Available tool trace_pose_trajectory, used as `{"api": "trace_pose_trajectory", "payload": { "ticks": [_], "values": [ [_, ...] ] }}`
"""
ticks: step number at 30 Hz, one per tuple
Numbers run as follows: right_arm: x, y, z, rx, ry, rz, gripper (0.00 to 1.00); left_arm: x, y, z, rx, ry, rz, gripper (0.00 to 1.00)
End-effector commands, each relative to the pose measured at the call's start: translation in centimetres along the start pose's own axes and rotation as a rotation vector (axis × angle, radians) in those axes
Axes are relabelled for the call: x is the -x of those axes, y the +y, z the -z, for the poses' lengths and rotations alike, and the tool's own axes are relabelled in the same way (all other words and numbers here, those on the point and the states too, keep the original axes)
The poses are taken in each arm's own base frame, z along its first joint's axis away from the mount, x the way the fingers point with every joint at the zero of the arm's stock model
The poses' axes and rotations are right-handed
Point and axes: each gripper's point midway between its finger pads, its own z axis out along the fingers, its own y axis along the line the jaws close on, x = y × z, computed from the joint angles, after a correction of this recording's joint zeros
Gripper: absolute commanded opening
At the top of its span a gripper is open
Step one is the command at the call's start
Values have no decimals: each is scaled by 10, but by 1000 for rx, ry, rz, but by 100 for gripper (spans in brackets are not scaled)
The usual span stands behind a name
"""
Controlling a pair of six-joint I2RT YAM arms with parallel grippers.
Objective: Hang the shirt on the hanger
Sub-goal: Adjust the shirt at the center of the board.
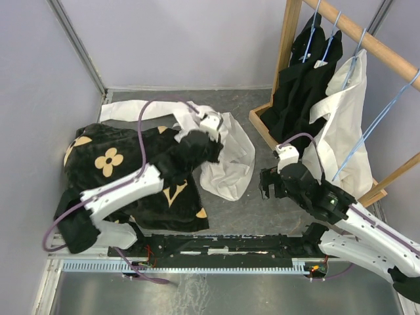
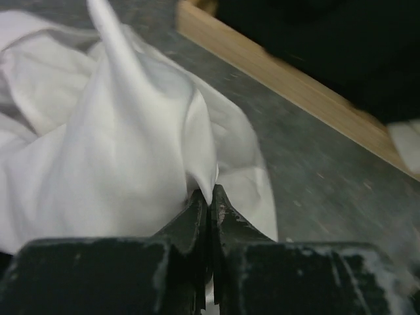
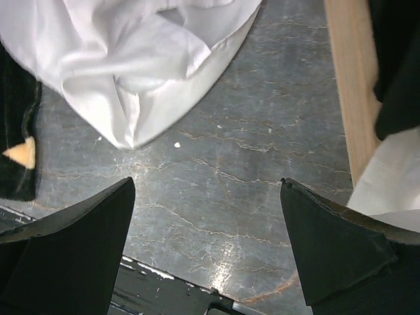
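Note:
The white shirt (image 1: 230, 164) lies crumpled on the grey table beside the black flowered cloth, one sleeve trailing to the back left. My left gripper (image 1: 215, 152) is over its upper part. In the left wrist view the jaws (image 2: 211, 193) are shut on a pinched fold of the shirt (image 2: 111, 144), which rises to a peak. My right gripper (image 1: 266, 184) hovers open to the right of the shirt; nothing but bare table shows between its fingers (image 3: 207, 180), with the shirt's hem (image 3: 131, 59) beyond. A light-blue wire hanger (image 1: 380, 118) hangs at the rack's far right.
A black cloth with tan flowers (image 1: 111, 164) covers the left of the table. The wooden rack (image 1: 289, 46) stands at the back right, holding black shirts (image 1: 308, 79) and a white garment (image 1: 344, 131) on blue hangers. Its base board (image 3: 351, 85) lies just right of my right gripper.

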Motion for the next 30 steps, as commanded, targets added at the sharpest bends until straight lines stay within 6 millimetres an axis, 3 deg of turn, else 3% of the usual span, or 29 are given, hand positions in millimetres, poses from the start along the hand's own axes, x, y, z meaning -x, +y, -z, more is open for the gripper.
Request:
{"api": "trace_pose_trajectory", "payload": {
  "ticks": [1,4,8,11,14,16,20,23,30],
  "values": [
    [12,-25,13,-122,-85,-90,99,-5,-40,72,-108,-92,131,3],
    [13,-33,18,-159,-108,-119,99,-44,-57,116,-200,-38,164,3],
    [15,-36,17,-185,-113,-145,99,-101,-78,148,-329,103,159,8],
    [16,-33,14,-197,-89,-170,99,-121,-71,163,-322,151,183,36],
    [14,-26,7,-189,-67,-201,99,-104,-43,177,-247,82,235,70],
    [11,-19,2,-167,-39,-206,99,-81,-23,188,-181,16,251,79],
    [6,-4,-9,-132,30,-208,99,-45,20,203,2,-73,218,81],
    [6,7,-19,-110,65,-207,99,-38,36,204,111,-68,144,81],
    [29,47,-47,11,62,-202,99,-46,25,180,165,-14,105,90]
  ]
}}
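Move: The left gripper holds a fold of the white shirt. The spot it goes to, on the board's near middle, lies about 20 cm back, 1 cm to its left and some 10 cm below. The dark blanket's middle is roughly 36 cm left and 9 cm back, the rack's left rail about 31 cm right and 9 cm back. From the open right gripper, the spot is some 21 cm left and 6 cm back, and the shirt's bulk about 16 cm left and 8 cm ahead, both lower. Drag the held fold of the shirt briskly back towards the board's near edge with the left gripper, about 20 cm, turning some 15 degrees clockwise. Dip over the last stretch and open the fingers wide to let go, then lift about 10 cm, swinging left and slightly forward towards the blanket. Swing the open right gripper 3 cm right, then back left while lowering it and tipping it down beside the shirt. ##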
